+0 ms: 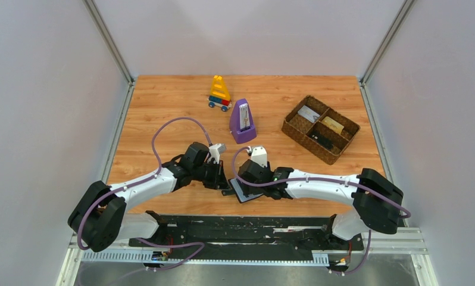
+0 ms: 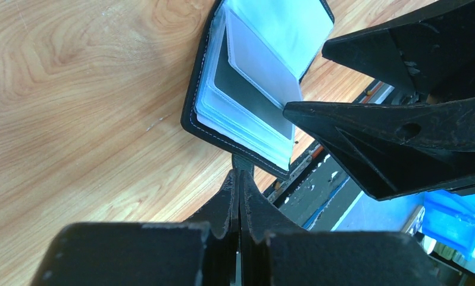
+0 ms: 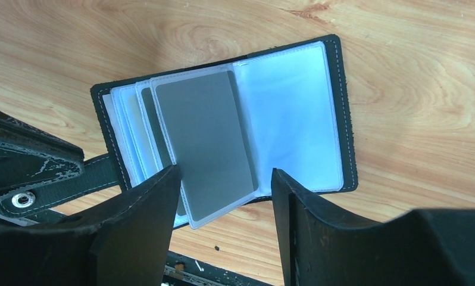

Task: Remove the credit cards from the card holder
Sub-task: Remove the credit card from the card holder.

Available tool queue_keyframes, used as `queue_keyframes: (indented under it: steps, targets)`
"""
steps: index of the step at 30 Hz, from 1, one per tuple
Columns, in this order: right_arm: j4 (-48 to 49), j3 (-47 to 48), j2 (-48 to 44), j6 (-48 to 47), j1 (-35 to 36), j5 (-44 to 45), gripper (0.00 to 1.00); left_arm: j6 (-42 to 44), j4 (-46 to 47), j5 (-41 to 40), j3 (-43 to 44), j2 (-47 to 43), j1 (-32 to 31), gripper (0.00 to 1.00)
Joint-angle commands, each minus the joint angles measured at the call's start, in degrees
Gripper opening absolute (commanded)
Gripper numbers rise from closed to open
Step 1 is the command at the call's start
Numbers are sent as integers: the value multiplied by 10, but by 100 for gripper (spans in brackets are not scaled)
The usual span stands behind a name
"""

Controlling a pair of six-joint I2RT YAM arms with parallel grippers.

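The card holder (image 1: 245,192) lies open on the wood near the front edge, black with clear sleeves (image 3: 294,113). A grey card (image 3: 205,149) sits in a sleeve that stands up from the stack. My left gripper (image 2: 240,174) is shut on the holder's black strap (image 2: 242,161); it also shows in the top view (image 1: 225,186). My right gripper (image 3: 226,173) is open just above the holder, its fingers either side of the grey card's sleeve; in the top view it is over the holder (image 1: 251,186). A yellow-orange card (image 1: 333,124) lies in the woven tray.
A brown woven divided tray (image 1: 294,132) stands at the back right with a pale card (image 1: 308,113) and a dark item (image 1: 322,140). A purple metronome (image 1: 242,122) and a toy block car (image 1: 219,93) stand behind the grippers. The black table edge (image 3: 223,275) is close.
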Motion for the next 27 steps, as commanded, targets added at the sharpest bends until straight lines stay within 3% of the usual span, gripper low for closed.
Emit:
queue_keyframes:
  steps: [1,14,21,27]
  targets:
    - [-19,3,-17,-2,0,30,58,4,7,2,-1,-1,-2,0]
    - [-55,-3,-51,8,-3,58,58,5,-17,-26,0,-15,-1,0]
    - [-54,-38,-89,-6,-51,53,58,6,-32,-44,3,-19,-1,0]
    - [-47,-57,-140,-21,-84,20,58,1,-93,-126,22,-40,14,0]
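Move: Just under the right hand's spread fingers, a clear sleeve page holding a dark card leans out of the open card holder, its middle about 2 cm ahead, 1 cm left and 1 cm lower. The holder's strap lies roughly 9 cm to that hand's left, level with it; the purple metronome stands some 22 cm ahead and 2 cm left. The left hand's shut tips are at the strap, about 1 cm right and 1 cm below, with the page 8 cm right and 2 cm ahead. Sweeping the sleeve page over with its left finger, the right hand eases up about 1.5 cm, then speeds off some 6 cm to the right and slightly forward, fingers staying open, and ends clear of the page. The left hand keeps its shut fingertips on the strap and, late on, draws about 2 cm left and 1 cm down, tipping slightly. ##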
